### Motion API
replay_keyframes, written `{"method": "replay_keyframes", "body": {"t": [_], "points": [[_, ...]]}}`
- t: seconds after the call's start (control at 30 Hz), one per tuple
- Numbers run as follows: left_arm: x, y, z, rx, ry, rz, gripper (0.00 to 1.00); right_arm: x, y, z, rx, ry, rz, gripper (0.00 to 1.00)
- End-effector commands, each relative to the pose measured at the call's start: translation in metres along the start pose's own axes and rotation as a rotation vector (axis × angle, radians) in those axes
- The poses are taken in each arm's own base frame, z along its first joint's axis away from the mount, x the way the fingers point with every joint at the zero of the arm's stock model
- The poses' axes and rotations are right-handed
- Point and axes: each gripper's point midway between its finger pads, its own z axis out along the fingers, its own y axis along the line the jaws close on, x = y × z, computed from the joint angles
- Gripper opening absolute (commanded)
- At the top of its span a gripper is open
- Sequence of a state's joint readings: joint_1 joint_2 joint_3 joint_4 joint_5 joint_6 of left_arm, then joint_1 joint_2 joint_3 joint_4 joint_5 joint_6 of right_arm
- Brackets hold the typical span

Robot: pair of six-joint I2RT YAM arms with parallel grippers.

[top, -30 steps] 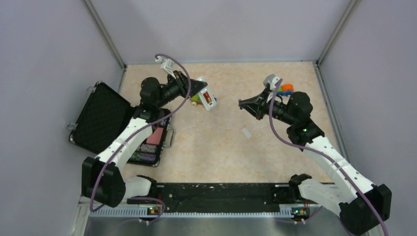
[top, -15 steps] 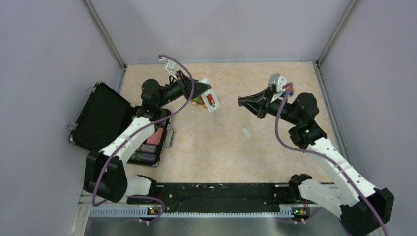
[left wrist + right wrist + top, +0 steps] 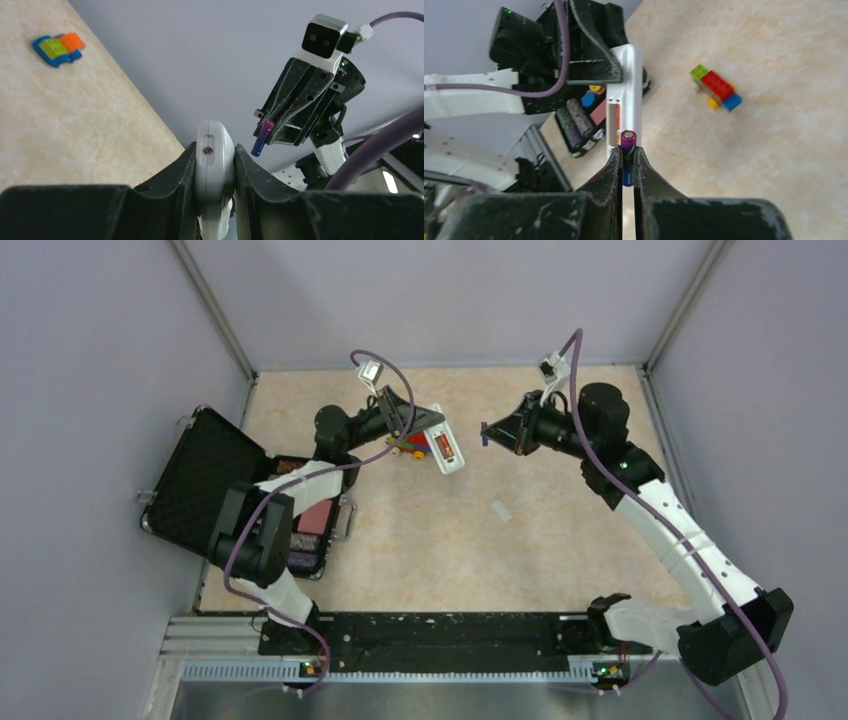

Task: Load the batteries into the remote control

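Note:
My left gripper point(image 3: 428, 432) is shut on the white remote control point(image 3: 443, 448), held in the air with its open back facing the top camera. A red-orange battery point(image 3: 444, 449) sits in its compartment. From the left wrist, the remote's end point(image 3: 214, 160) is clamped between both fingers point(image 3: 214, 150). My right gripper point(image 3: 488, 436) is shut on the blue-purple battery point(image 3: 628, 142), whose purple tip sticks out past the fingertips point(image 3: 628, 152). The battery is held crosswise, a short gap from the remote. The left wrist view also catches that battery point(image 3: 262, 138).
A small white cover piece point(image 3: 501, 509) lies on the table. The brick toy car point(image 3: 716, 88) stands below the remote. An open black case point(image 3: 215, 480) with poker chips point(image 3: 574, 125) is at the left. A blue, green and orange toy piece point(image 3: 59, 46) lies at the far right.
The right arm has lifted, the left has sunk a little, and it has swung toward the right one. The remote has moved right toward the blue-purple battery, so the gap between them has shrunk.

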State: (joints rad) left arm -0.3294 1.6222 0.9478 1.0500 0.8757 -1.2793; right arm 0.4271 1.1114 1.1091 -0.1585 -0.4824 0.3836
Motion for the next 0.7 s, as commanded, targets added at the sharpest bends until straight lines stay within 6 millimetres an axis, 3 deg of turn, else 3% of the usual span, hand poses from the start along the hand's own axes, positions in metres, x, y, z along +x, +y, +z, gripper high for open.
{"method": "replay_keyframes", "body": {"t": [0.0,0.2,0.47,0.67], "points": [[0.001,-0.034,0.006,0.17,-0.002,-0.066,0.0,0.006,0.029,0.002,-0.092,0.151,0.247,0.0],[0.028,0.014,0.022,0.002,0.073,-0.097,0.0,0.033,0.028,0.006,-0.085,0.29,0.401,0.0],[0.06,0.024,0.047,0.003,0.179,-0.189,0.0,0.058,0.016,0.0,0.034,0.39,0.515,0.0],[0.086,0.038,0.058,-0.042,0.266,-0.274,0.0,0.077,-0.004,-0.008,0.193,0.442,0.539,0.0]]}}
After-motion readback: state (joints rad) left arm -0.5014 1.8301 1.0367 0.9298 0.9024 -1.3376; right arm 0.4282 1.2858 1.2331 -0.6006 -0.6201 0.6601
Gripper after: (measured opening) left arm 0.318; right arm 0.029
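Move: Some 8 cm left of the right hand, 2 cm back and 3 cm lower, the open battery compartment of the remote control waits; that hand holds the purple-and-blue battery. From the left hand, which holds the remote control, this battery is about 10 cm right, 3 back and 2 higher. Down on the table, 28 cm below the right hand, the battery cover lies roughly 8 cm right and 4 back, the brick car 17 left and 13 ahead. Bringing remote control and battery together, the left hand carries the remote right and down, some 7 cm each, tipping and turning slightly. The right hand first swings a little left, then sinks about 7 cm while drawing back towards the compartment, its wrist tilting some 40 degrees so the fingers slope down. Both grips stay shut. ##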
